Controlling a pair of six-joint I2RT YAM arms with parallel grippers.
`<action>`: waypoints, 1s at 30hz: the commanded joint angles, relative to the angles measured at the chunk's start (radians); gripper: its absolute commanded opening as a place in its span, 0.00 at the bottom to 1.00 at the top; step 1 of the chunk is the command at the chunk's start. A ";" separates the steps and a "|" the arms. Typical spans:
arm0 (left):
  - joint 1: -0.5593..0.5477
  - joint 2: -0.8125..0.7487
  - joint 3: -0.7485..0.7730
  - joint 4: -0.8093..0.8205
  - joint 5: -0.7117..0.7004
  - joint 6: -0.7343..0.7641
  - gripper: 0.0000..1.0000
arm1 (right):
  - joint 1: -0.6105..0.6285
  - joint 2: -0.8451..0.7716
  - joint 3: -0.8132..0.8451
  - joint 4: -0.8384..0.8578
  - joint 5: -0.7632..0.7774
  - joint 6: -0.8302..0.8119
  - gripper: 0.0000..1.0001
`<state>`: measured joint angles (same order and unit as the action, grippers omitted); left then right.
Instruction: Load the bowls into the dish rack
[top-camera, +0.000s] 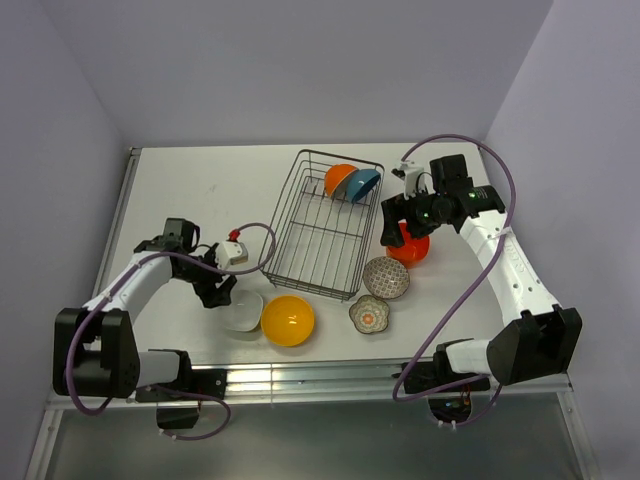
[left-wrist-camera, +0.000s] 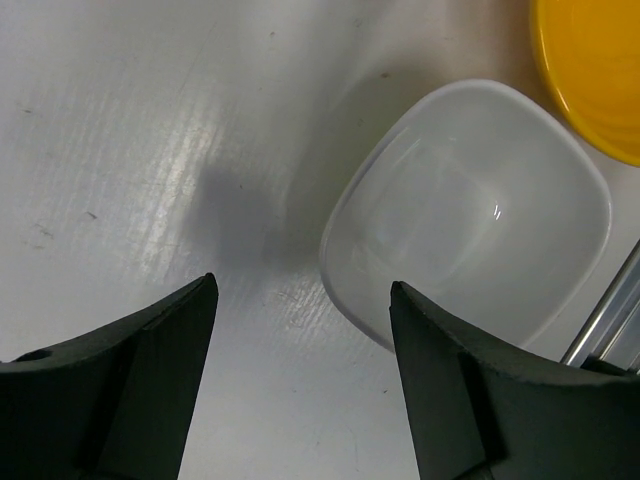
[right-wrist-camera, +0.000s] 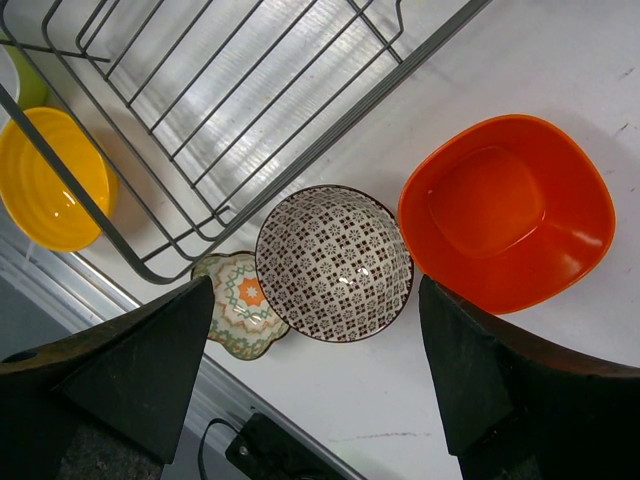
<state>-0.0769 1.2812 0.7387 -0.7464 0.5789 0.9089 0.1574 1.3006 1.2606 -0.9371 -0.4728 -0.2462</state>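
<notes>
The dark wire dish rack (top-camera: 322, 235) stands mid-table, with an orange bowl (top-camera: 340, 179) and a blue bowl (top-camera: 363, 184) leaning on edge at its far end. A white bowl (top-camera: 241, 311) and a yellow bowl (top-camera: 288, 320) sit in front of its near left corner. My left gripper (top-camera: 219, 289) is open over bare table, its right finger beside the white bowl (left-wrist-camera: 470, 215). My right gripper (top-camera: 397, 232) hangs open above the red-orange bowl (right-wrist-camera: 505, 210). Nothing is held.
The patterned bowl (top-camera: 386, 277), the floral bowl (top-camera: 369, 314) and the red-orange bowl (top-camera: 412, 250) crowd the rack's near right side. A rack wire (left-wrist-camera: 605, 320) runs close to the white bowl. A metal strip (top-camera: 320, 375) edges the table's front. Walls close in the back and both sides.
</notes>
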 joint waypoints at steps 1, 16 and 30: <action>-0.012 0.024 -0.018 0.031 0.000 0.018 0.75 | 0.004 0.000 0.036 0.031 -0.013 0.009 0.89; -0.035 -0.035 -0.012 -0.016 0.010 -0.031 0.18 | 0.004 0.014 0.052 0.078 -0.004 0.041 0.89; 0.301 -0.091 0.315 0.008 0.104 -0.336 0.00 | -0.016 0.032 0.114 0.171 -0.081 0.119 0.89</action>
<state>0.1665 1.2079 0.8875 -0.8349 0.5907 0.7727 0.1547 1.3357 1.3109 -0.8516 -0.5037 -0.1726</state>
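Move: The square white bowl is close under the left hand, its middle about 5 cm to the right, 3 cm back and 3 cm below. The yellow bowl stands some 13 cm to the left hand's right and 5 cm back at the same depth; the dish rack's middle is about 20 cm right and 14 cm ahead. From the right hand, the white bowl lies roughly 28 cm left, 12 cm back and 18 cm lower. The white bowl is taken by its left-hand rim: the left hand sinks about 2 cm, its fingers shutting on the wall from both sides, then lifts some 8 cm while swinging left and forward, quickening, and turning about 20 degrees counter-clockwise. The right hand, still open, eases about 3 cm forward and up. ##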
